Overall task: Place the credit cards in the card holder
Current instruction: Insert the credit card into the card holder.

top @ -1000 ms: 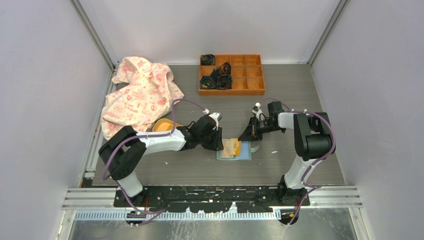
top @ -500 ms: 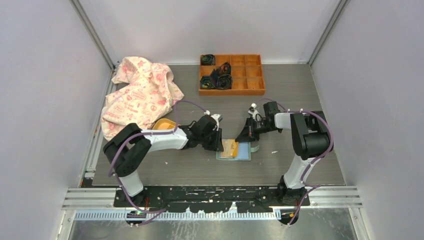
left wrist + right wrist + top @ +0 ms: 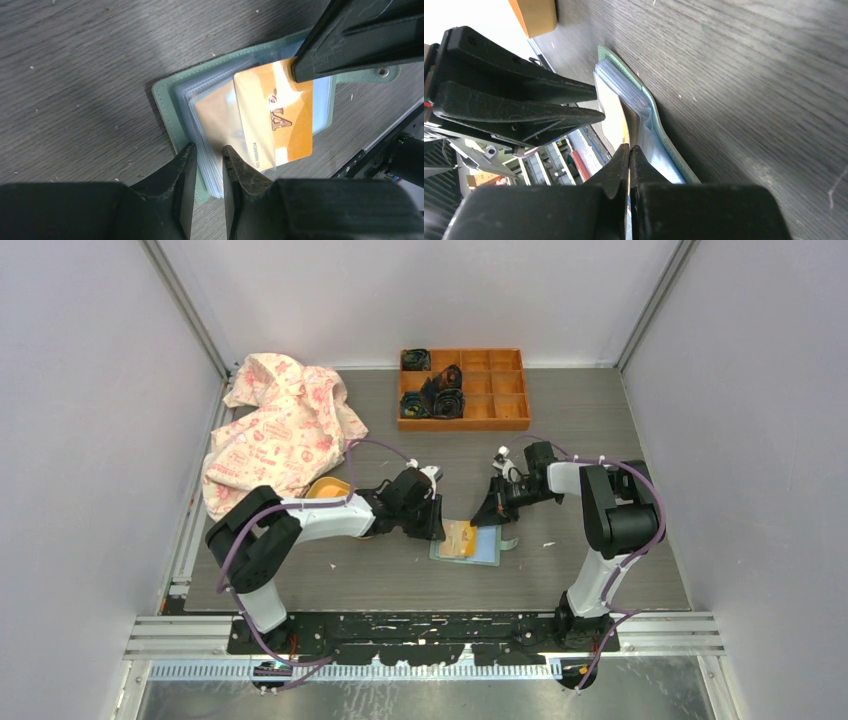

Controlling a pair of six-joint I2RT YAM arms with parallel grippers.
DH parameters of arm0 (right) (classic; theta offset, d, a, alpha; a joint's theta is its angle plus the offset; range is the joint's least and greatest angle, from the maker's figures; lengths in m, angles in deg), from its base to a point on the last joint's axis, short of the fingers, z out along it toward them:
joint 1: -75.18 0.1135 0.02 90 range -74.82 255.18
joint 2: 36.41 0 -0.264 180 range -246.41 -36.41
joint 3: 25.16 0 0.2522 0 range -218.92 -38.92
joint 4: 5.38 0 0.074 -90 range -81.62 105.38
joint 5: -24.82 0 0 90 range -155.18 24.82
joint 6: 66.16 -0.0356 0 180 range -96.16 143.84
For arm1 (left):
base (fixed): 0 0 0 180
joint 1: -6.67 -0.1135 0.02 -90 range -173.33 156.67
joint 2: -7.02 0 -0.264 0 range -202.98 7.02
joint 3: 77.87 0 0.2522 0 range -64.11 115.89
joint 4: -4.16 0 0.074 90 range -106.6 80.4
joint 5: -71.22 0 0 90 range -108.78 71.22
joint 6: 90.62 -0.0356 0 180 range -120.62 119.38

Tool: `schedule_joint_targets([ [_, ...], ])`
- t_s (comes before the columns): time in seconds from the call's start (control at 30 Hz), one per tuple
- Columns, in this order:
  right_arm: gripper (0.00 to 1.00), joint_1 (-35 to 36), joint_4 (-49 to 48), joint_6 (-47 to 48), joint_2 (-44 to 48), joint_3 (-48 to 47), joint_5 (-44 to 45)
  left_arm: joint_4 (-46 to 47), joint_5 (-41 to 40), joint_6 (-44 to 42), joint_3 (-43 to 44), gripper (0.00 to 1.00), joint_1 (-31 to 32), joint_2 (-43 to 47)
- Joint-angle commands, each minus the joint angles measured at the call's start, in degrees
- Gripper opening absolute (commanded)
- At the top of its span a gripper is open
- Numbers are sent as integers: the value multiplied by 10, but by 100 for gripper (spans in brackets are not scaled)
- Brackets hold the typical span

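The mint-green card holder (image 3: 490,558) lies open on the table between the arms, its clear sleeves (image 3: 200,100) fanned up. One of the credit cards, an orange-gold one (image 3: 280,115), sits partly inside a sleeve. My right gripper (image 3: 629,150) is shut on that card's far corner, a thin orange edge showing between its fingers (image 3: 360,40). My left gripper (image 3: 209,152) is closing on the near edge of the sleeve stack, one finger at the green cover, the other on the top sleeve. In the top view the left gripper (image 3: 437,530) and right gripper (image 3: 487,515) flank the card (image 3: 460,538).
An orange compartment tray (image 3: 465,425) with dark items stands at the back. A pink patterned cloth (image 3: 275,430) is heaped at the back left. A yellow-orange dish (image 3: 325,488) lies beside the left arm.
My right gripper has shifted a little left with the card. The left jaws have narrowed onto the sleeves.
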Motion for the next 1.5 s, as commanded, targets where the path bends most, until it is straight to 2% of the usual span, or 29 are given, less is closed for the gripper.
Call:
schedule_joint_targets([
  [0.0, 2, 4, 39, 32, 20, 3, 3, 9, 3, -8, 23, 26, -6, 1],
  [0.37, 3, 9, -43, -36, 18, 27, -16, 27, 31, -1, 25, 24, -8, -10],
  [0.53, 3, 12, -157, -116, 22, 58, -16, 46, 44, 7, 22, 23, -7, -13],
  [0.77, 4, 14, -163, -120, 19, 57, -14, 40, 20, 0, 25, 29, -7, 14],
  [0.83, 5, 13, -171, -125, 18, 58, -13, 34, -3, -6, 26, 32, -5, 37],
  [0.9, 5, 13, -179, -131, 15, 59, -13, -20, -53, -23, 39, 35, 6, 62],
  [1.0, 5, 14, -180, -132, 11, 58, -12, -84, -159, -55, 69, 40, 50, 88],
  [1.13, 5, 14, -178, -130, 10, 58, -12, -103, -236, -59, 92, 41, 107, 91],
  [1.2, 5, 14, -176, -130, 9, 57, -12, -128, -265, -62, 124, 42, 138, 74],
  [1.3, 6, 13, -174, -130, 7, 56, -13, -185, -328, -81, 185, 51, 178, 24],
  [1.37, 6, 13, -172, -128, 6, 55, -14, -231, -362, -92, 226, 57, 192, -13],
  [1.47, 6, 14, -169, -126, 7, 54, -14, -300, -380, -105, 280, 60, 193, -60],
])
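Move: The right hand pinches the gold card by its far right corner; the holder's left pocket, where the card is going, is centred some 5 cm left and 4 cm back of it, 1 cm below. The holder's blue page is roughly 3 cm right and 5 cm back. From the left hand at the holder's left edge, the gold card's middle is about 6 cm right, level ahead and 1 cm below. Right hand slides its pinched card 1 cm left; left hand lifts 9 cm, opening, rightwards over the card. ##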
